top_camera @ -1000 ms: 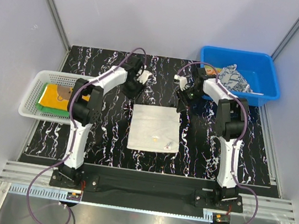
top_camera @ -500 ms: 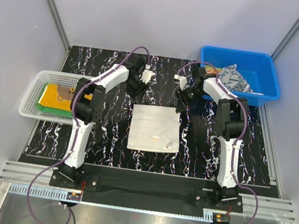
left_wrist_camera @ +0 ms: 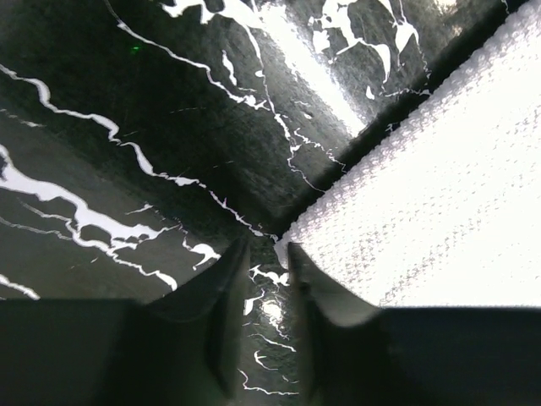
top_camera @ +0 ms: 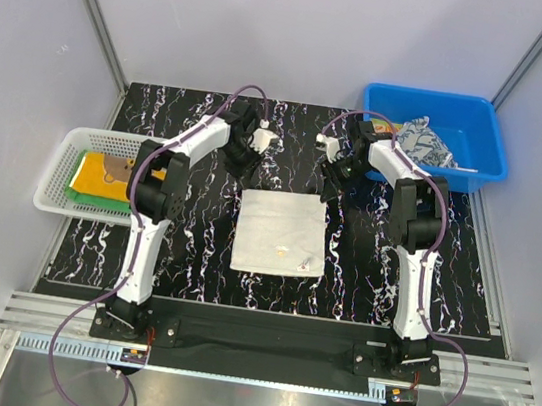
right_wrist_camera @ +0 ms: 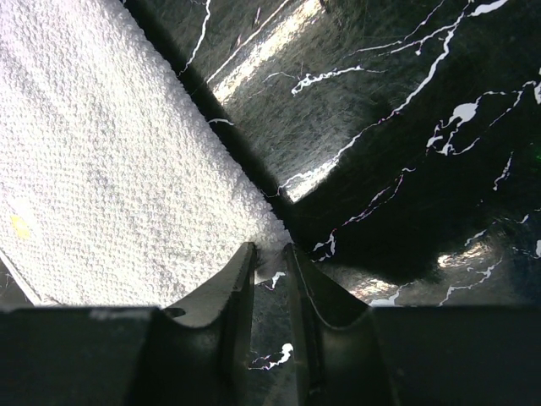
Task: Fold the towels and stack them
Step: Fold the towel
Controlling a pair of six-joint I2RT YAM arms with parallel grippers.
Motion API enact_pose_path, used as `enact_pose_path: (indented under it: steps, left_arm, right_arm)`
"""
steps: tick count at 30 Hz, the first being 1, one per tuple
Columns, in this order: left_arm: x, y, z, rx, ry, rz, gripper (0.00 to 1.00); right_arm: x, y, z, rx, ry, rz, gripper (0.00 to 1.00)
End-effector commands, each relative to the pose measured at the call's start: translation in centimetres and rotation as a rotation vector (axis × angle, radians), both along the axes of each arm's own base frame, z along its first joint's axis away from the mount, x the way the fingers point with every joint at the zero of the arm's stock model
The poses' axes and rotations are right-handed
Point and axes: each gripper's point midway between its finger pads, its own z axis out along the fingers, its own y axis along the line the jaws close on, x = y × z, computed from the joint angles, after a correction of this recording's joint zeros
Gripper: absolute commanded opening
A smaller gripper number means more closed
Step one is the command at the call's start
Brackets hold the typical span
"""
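Note:
A white towel (top_camera: 282, 233) lies flat in the middle of the black marbled table. My left gripper (top_camera: 248, 165) is down at its far left corner. In the left wrist view the left gripper (left_wrist_camera: 264, 249) stands narrowly open, and the towel (left_wrist_camera: 439, 186) corner lies just off the right fingertip (left_wrist_camera: 294, 256). My right gripper (top_camera: 327, 186) is at the far right corner. In the right wrist view the right gripper (right_wrist_camera: 269, 249) is narrowly open too, with the towel (right_wrist_camera: 110, 178) corner reaching right up to its tips. Table shows through both gaps.
At the left stands a white basket (top_camera: 59, 168) holding an orange-yellow bear towel (top_camera: 109, 172) on a green towel (top_camera: 76, 188). A blue bin (top_camera: 483, 132) at the back right holds a navy-and-white patterned towel (top_camera: 423, 142).
The left wrist has edged slightly right, toward the towel's far corner. The right arm and the towel look unchanged.

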Motion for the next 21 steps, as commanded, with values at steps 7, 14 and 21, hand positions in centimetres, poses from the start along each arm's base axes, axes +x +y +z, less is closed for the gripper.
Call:
enact_pose_path:
  steps: [7,14,21]
  left_arm:
    - [-0.5,-0.8,-0.5,-0.055,0.042,-0.032,0.17]
    - [-0.7,-0.7,-1.2,-0.044,0.064,-0.027,0.0]
    - [0.6,-0.5,1.8,-0.041,-0.03,0.004,0.0]
  right_arm:
    - [1.2,0.0,0.6,0.006,-0.038,0.005,0.25]
    - [1.2,0.2,0.8,0.015,-0.035,0.001,0.16]
    - [2.5,-0.1,2.1,-0.003,-0.117,-0.019,0.0]
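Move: The folded white towel's far left corner lies barely 1 cm back, 1 cm right and 1 cm below the left hand; its far right corner is right between the right hand's open fingertips. The towel's middle is roughly 12 cm back and 10 cm right of the left hand. The orange towel in the white basket lies about 32 cm left and 2 cm back of the left hand; the blue bin is some 27 cm right and 20 cm ahead of the right hand. Down about 1 cm, and slightly back and to the right, the left hand settles onto the white towel's far left corner with barely any tilt, its fingers closing from about a third open to shut on the corner tip. The right hand stays in place at the far right corner, closing slowly at first and then quickly to pinch it. ##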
